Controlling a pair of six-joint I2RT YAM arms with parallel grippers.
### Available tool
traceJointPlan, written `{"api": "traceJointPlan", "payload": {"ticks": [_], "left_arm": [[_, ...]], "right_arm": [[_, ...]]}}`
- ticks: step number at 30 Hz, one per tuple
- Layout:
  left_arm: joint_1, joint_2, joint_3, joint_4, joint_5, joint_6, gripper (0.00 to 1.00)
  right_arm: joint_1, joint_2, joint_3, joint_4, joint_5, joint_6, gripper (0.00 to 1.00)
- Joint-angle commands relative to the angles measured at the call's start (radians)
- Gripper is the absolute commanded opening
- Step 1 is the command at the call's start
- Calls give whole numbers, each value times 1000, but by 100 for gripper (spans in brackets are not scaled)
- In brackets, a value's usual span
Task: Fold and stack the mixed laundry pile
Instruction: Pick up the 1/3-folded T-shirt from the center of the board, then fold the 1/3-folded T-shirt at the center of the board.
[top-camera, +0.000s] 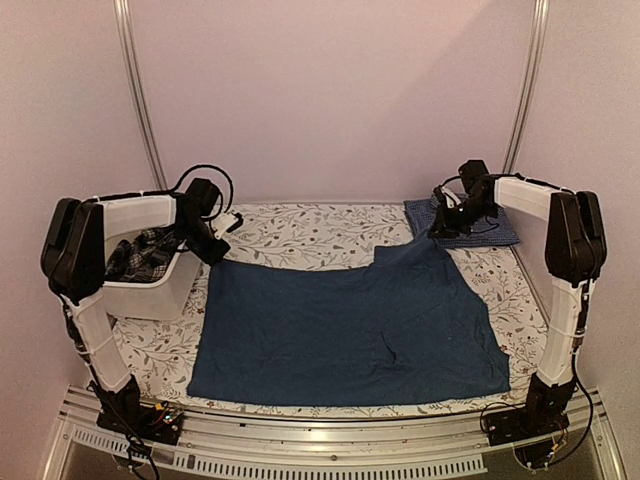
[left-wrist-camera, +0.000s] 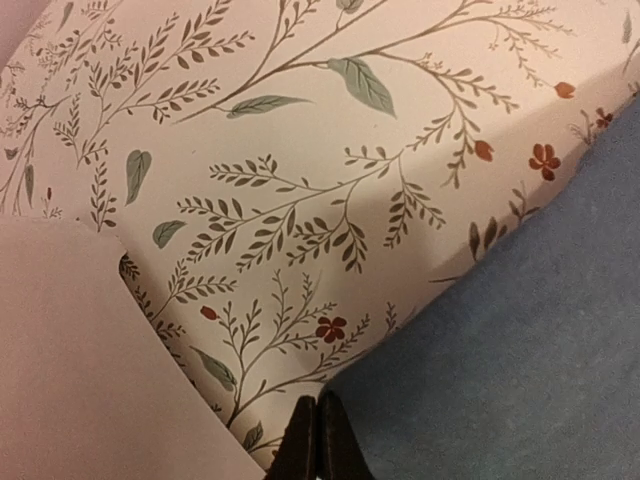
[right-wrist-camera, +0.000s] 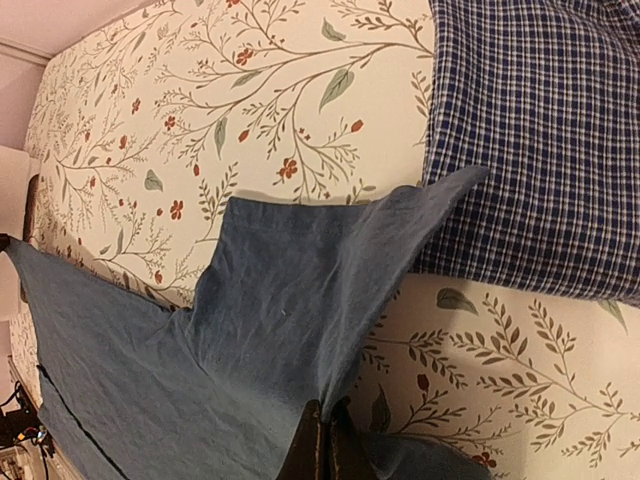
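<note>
A dark blue T-shirt (top-camera: 350, 320) lies spread flat across the middle of the table. My left gripper (top-camera: 216, 252) is down at its far left corner. In the left wrist view the fingers (left-wrist-camera: 318, 430) are pressed together, and the shirt's edge (left-wrist-camera: 520, 350) runs into their tips. My right gripper (top-camera: 440, 230) is shut on the shirt's far right corner. That cloth (right-wrist-camera: 280, 300) rises in a taut fold into the shut jaws (right-wrist-camera: 327, 435). A folded blue-and-white checked shirt (top-camera: 482, 226) (right-wrist-camera: 540, 130) lies just beyond it. A black-and-white plaid piece (top-camera: 140, 255) sits in the tub.
A white plastic tub (top-camera: 150, 295) stands at the left, right beside my left gripper, and its wall (left-wrist-camera: 80, 350) fills the lower left of the left wrist view. A floral tablecloth (top-camera: 300, 235) covers the table. Walls close in the back and sides.
</note>
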Motion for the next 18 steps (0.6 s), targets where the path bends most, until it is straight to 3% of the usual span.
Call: {"api": "traceJointPlan", "payload": {"ticks": [1, 13, 18], "left_arm": [[-9, -113, -109, 102, 24, 0, 0], [-63, -353, -346, 146, 35, 6, 0], [-107, -436, -410, 120, -47, 3, 0]], "right_arm": [[-5, -110, -121, 45, -21, 4, 0], [-5, -350, -428, 79, -41, 24, 0], [-5, -434, -510, 52, -30, 18, 0]]}}
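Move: The T-shirt lies spread in front of the robot, its far edge pinched in both hands. Its middle is about 19 cm back and 36 cm right of the left hand, 6 cm below it. From the right hand it is roughly 25 cm back, 26 cm left and 10 cm below. The white bin's middle stands some 20 cm left of the left hand and 3 cm back. The folded plaid shirt lies about 12 cm ahead and 9 cm right of the right hand, 9 cm below. Both hands keep their shut grip on the T-shirt's far edge and draw it back over the body of the shirt towards its near edge. The right hand travels about 10 cm, nearly level, away from the plaid shirt and tipping only slightly; the left goes some 8 cm, rising about 2 cm and easing a little to the right late on. ##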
